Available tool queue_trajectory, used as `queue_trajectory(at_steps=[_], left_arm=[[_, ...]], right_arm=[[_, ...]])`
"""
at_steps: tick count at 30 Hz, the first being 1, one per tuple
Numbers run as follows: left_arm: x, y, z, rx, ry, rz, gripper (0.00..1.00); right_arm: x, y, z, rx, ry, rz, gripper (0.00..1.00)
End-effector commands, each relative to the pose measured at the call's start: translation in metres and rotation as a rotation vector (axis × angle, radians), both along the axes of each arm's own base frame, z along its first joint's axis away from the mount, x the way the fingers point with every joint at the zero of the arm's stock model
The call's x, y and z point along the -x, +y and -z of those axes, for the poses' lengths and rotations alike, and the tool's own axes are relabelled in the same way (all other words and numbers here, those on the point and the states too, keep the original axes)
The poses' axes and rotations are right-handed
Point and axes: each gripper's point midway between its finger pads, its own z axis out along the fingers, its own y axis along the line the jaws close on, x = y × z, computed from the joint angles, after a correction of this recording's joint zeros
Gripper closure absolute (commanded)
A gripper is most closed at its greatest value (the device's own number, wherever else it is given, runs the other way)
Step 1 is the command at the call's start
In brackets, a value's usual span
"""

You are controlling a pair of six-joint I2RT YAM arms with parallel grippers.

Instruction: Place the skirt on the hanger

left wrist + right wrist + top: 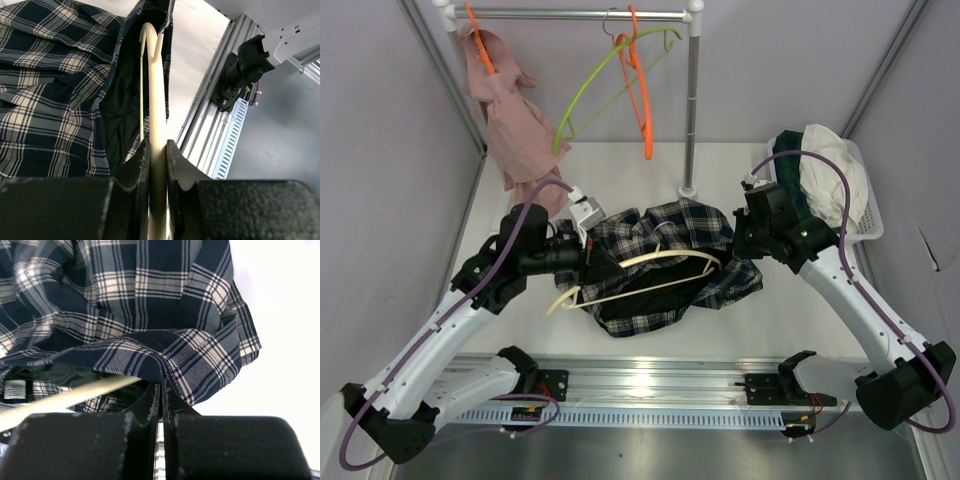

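The dark blue and white plaid skirt [655,222] lies bunched on the white table between both arms. A cream hanger [650,259] lies across it, one end pushed inside the fabric. My left gripper [582,255] is shut on the hanger's bar; in the left wrist view the hanger [156,100] runs straight out from between the left gripper [158,150] into the skirt [50,90] opening. My right gripper [738,240] is shut on the skirt's right edge. In the right wrist view the skirt [150,305] hem is pinched in the right gripper [161,390], with the hanger [75,396] passing under the cloth.
A clothes rail [580,14] at the back carries a pink garment [505,110] on an orange hanger, a green hanger [610,75] and an orange hanger [642,100]. Its pole [692,110] stands behind the skirt. A white basket [865,215] of clothes sits at the right.
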Motion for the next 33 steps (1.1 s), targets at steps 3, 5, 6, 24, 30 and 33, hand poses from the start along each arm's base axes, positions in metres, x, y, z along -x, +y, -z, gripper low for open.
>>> queue_trajectory(at_steps=[3,5,6,24,30,33], left_arm=[[-0.001,-0.014,-0.015,0.058,-0.059,0.044,1.00],[-0.001,-0.018,-0.014,0.069,-0.054,0.056,1.00],[-0.001,-0.020,-0.013,0.071,-0.051,0.059,1.00],[-0.017,-0.051,0.003,0.087,-0.024,0.071,1.00],[-0.022,-0.052,0.014,0.055,-0.021,0.051,1.00],[-0.025,-0.052,0.022,0.026,-0.011,0.033,1.00]], right_arm=[[-0.005,0.007,-0.039,-0.038,-0.090,-0.011,1.00],[-0.004,0.009,-0.040,-0.040,-0.090,-0.012,1.00],[-0.004,0.010,-0.042,-0.039,-0.094,-0.013,1.00],[0.004,0.026,-0.044,-0.039,-0.094,-0.035,1.00],[0.005,0.029,-0.049,-0.043,-0.102,-0.039,1.00],[0.006,0.031,-0.051,-0.046,-0.108,-0.041,1.00]])
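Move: Some 22 cm to the left hand's right, 3 cm ahead and about 8 cm lower is the plaid skirt's waist corner, pinched in the right fingers. The cream hanger held in the left hand has its tip about 19 cm to that hand's right, 1 cm ahead and 7 cm lower; from the right hand this tip is roughly 4 cm left and 2 cm back, 1 cm lower. The skirt's middle is about 8 cm right of the left hand, level with it fore and aft, 12 cm below. Sliding the cream hanger into the skirt's open waist, the left hand keeps its grip and goes about 5 cm to the right, sinking some 2 cm and easing slightly forward. The right hand, still pinching the waist corner, first lifts it roughly 2 cm and then draws it left over the hanger's tip, with a little drift back. ##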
